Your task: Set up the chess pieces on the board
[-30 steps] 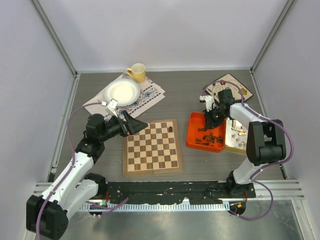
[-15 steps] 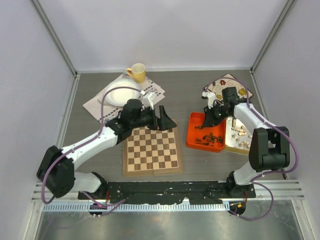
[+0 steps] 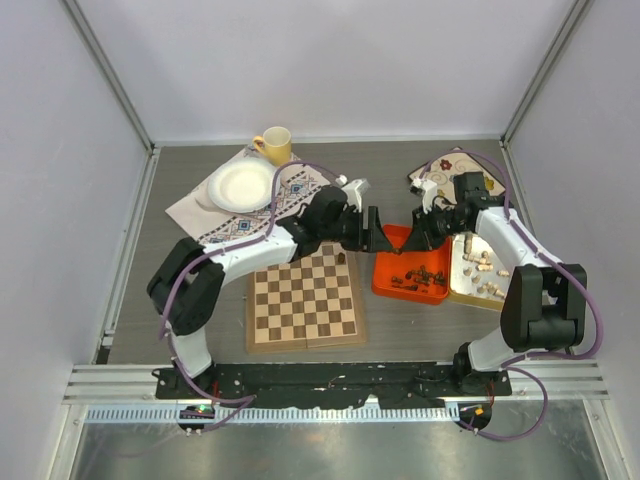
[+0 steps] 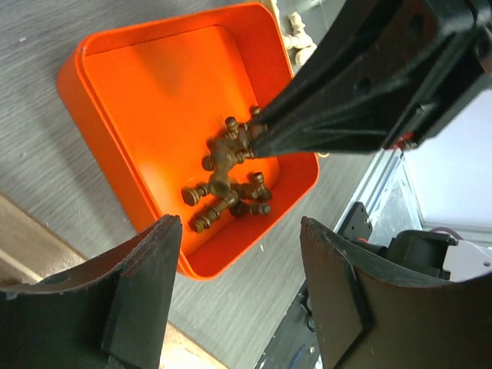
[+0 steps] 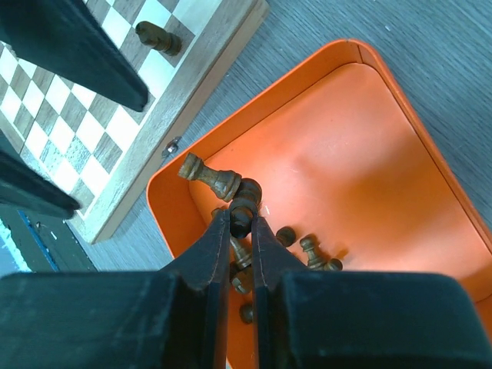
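The board [image 3: 300, 300] lies in front of the arms with one dark piece [image 3: 342, 258] on its right edge, one square short of the far corner, also visible in the right wrist view [image 5: 157, 37]. Several dark chess pieces [image 4: 227, 173] lie heaped in an orange tray [image 3: 379, 275] to the board's right. My right gripper [image 5: 241, 221] is over that tray, shut on a dark piece [image 5: 244, 207] lifted from the heap. My left gripper [image 4: 240, 288] reaches over the tray's near-left edge, open with nothing between its fingers. Pale pieces [image 3: 480, 265] sit in a cream tray further right.
A white plate [image 3: 240, 185] and yellow cup [image 3: 275, 146] rest on a patterned cloth at the back left. A floral square plate [image 3: 440, 178] lies behind the trays. The two grippers are close together over the orange tray [image 5: 361, 154].
My left arm has swung from the board's left side across to the orange tray, its jaws narrowing somewhat. The right gripper stayed shut over the tray, shifting only slightly.
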{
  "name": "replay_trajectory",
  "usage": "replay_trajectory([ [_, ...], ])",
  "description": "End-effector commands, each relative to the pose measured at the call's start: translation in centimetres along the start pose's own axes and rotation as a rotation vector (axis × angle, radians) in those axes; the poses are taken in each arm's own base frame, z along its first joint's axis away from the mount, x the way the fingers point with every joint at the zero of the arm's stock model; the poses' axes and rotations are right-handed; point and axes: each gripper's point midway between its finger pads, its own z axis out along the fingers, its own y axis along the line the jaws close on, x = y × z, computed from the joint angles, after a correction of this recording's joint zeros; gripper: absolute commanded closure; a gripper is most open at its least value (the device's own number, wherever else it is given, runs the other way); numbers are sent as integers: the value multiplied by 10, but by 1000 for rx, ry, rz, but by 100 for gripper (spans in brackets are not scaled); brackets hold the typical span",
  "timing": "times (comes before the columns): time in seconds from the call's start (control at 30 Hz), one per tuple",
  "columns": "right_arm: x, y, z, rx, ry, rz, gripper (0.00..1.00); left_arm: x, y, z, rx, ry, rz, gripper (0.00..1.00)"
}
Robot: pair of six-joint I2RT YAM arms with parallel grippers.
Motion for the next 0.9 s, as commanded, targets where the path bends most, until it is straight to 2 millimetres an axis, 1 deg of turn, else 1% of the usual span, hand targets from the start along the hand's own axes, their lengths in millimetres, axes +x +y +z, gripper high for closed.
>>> replay_trajectory([
  [0.0,-25,11,-16,-18,-79,-62,99,-13,-7,13,-14,-11,51,35],
  [0.1,-26,13,-16,-28,-80,-61,99,-12,-10,18,-8,2,58,40],
  [0.27,-27,17,-16,-47,-87,-58,99,-6,-6,27,-27,14,61,48],
  [0.33,-29,20,-16,-66,-96,-52,99,-7,-5,28,-38,5,60,50],
  [0.47,-29,23,-15,-88,-99,-34,99,-13,-8,30,-42,-52,74,51],
  [0.5,-29,16,-19,-73,-111,-14,99,-17,-10,29,-38,-77,81,51],
  [0.63,-29,12,-21,-83,-122,30,99,-19,-15,26,-26,-120,83,52],
  [0.77,-29,8,-23,-97,-135,70,99,-18,-13,23,-31,-131,83,53],
  [0.87,-30,10,-24,-112,-141,80,99,-16,-12,23,-35,-131,77,53],
])
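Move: The dark chess piece jutting from the shut right fingertips, over the red tray, is your target: about 3 cm to the left gripper's right, 1 cm back and 5 cm below it. From the left gripper, the loose dark pieces in the tray lie some 5 cm back, 8 cm right and 13 cm down; the piece already on the board is about 9 cm left, 1 cm back and 12 cm down. From the right hand point, the held piece sits 1 cm left and 1 cm lower. Ease the left gripper down about 3 cm and some 2 cm to the right, bringing its tips in around the free end of the held piece while the fingers narrow from about two-thirds to half open; don't shut them yet. Meanwhile keep the right pinch and raise that hand about 2 cm, tilting its left-pointing fingers up by some 10 degrees. ##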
